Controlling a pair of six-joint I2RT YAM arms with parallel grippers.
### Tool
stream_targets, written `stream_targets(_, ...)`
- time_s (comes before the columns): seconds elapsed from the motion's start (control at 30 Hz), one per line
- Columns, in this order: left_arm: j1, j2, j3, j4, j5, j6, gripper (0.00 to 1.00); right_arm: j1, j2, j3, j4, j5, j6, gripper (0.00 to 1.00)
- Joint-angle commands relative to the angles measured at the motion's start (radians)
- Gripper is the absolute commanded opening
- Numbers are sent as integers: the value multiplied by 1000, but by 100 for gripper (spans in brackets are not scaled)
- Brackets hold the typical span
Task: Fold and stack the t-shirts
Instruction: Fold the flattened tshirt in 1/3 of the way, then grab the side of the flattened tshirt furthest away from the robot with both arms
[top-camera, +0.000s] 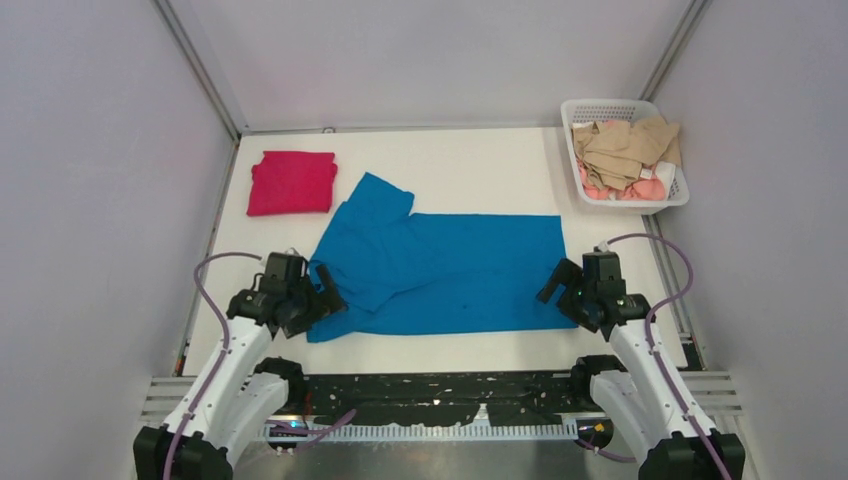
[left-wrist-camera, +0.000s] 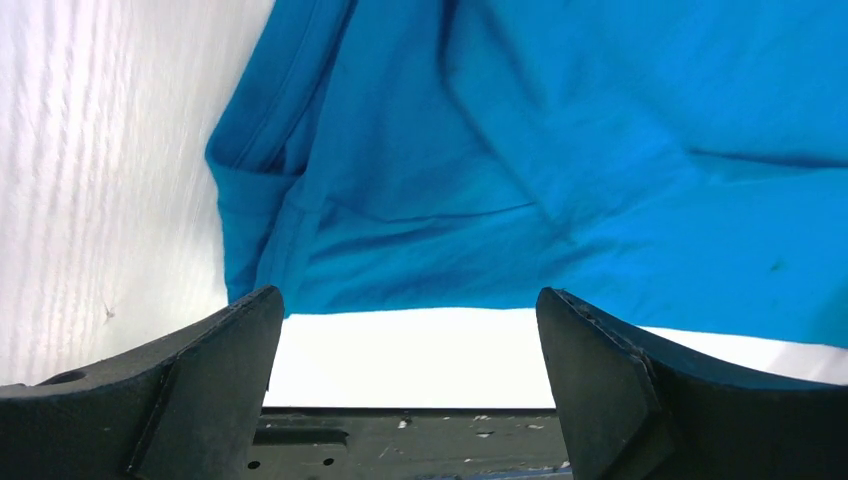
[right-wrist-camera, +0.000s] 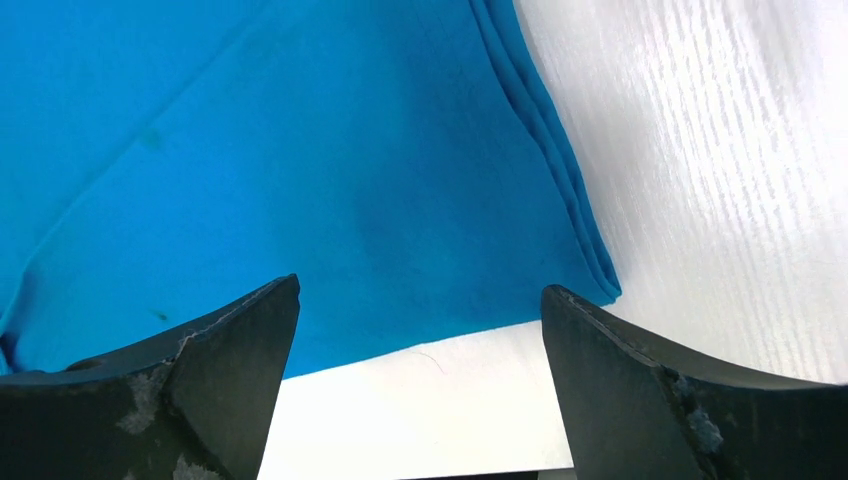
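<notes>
A bright blue t-shirt (top-camera: 440, 270) lies spread across the middle of the white table (top-camera: 480, 160), folded lengthwise, with one sleeve pointing to the back left. A magenta-red t-shirt (top-camera: 291, 182) sits folded at the back left. My left gripper (top-camera: 322, 290) hovers open over the blue shirt's near left corner (left-wrist-camera: 260, 240); nothing is between its fingers (left-wrist-camera: 230, 360). My right gripper (top-camera: 560, 285) is open at the shirt's near right corner (right-wrist-camera: 590, 270), its fingers (right-wrist-camera: 600, 370) empty above the hem.
A white basket (top-camera: 672, 200) holding beige and pink cloths stands at the back right. Grey walls enclose the table on three sides. A black rail (top-camera: 450, 390) with the arm bases runs along the near edge.
</notes>
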Motion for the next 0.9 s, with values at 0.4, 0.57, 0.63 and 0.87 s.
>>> stream_targets(0.4, -55, 499, 453, 181, 28, 70, 100, 290, 480, 344, 297, 176, -63, 95)
stream_targets(0.57, -79, 576, 440, 325, 71, 58, 100, 352, 551, 321, 391, 162, -36, 95)
stream_targets(0.63, -80, 643, 539, 314, 56, 81, 100, 353, 608, 370, 396, 192, -50, 95)
stream_targets(0.87, -80, 1005, 1072, 135, -91, 213, 100, 298, 801, 610, 362, 342, -68, 95)
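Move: Out beyond the left hand, the blue t-shirt's far sleeve lies about 29 cm ahead and 13 cm to its right, some 3 cm lower; the folded red shirt is about 33 cm ahead and 6 cm left of that hand. For the right hand, the blue shirt's far edge near the hem is about 24 cm ahead and 8 cm left, also 3 cm below; its far hem corner is 24 cm ahead and 1 cm left, the basket 38 cm ahead and 13 cm right. Leaving the shirt's near fold, both open hands rise and reach forward over the cloth, dip midway without coming down on it, then go forward again towards its far side. The left travels about 22 cm forward, drifting right and ending higher, towards the far sleeve; the right goes some 15 cm forward and swings left towards the far edge, its wrist turning counter-clockwise. ##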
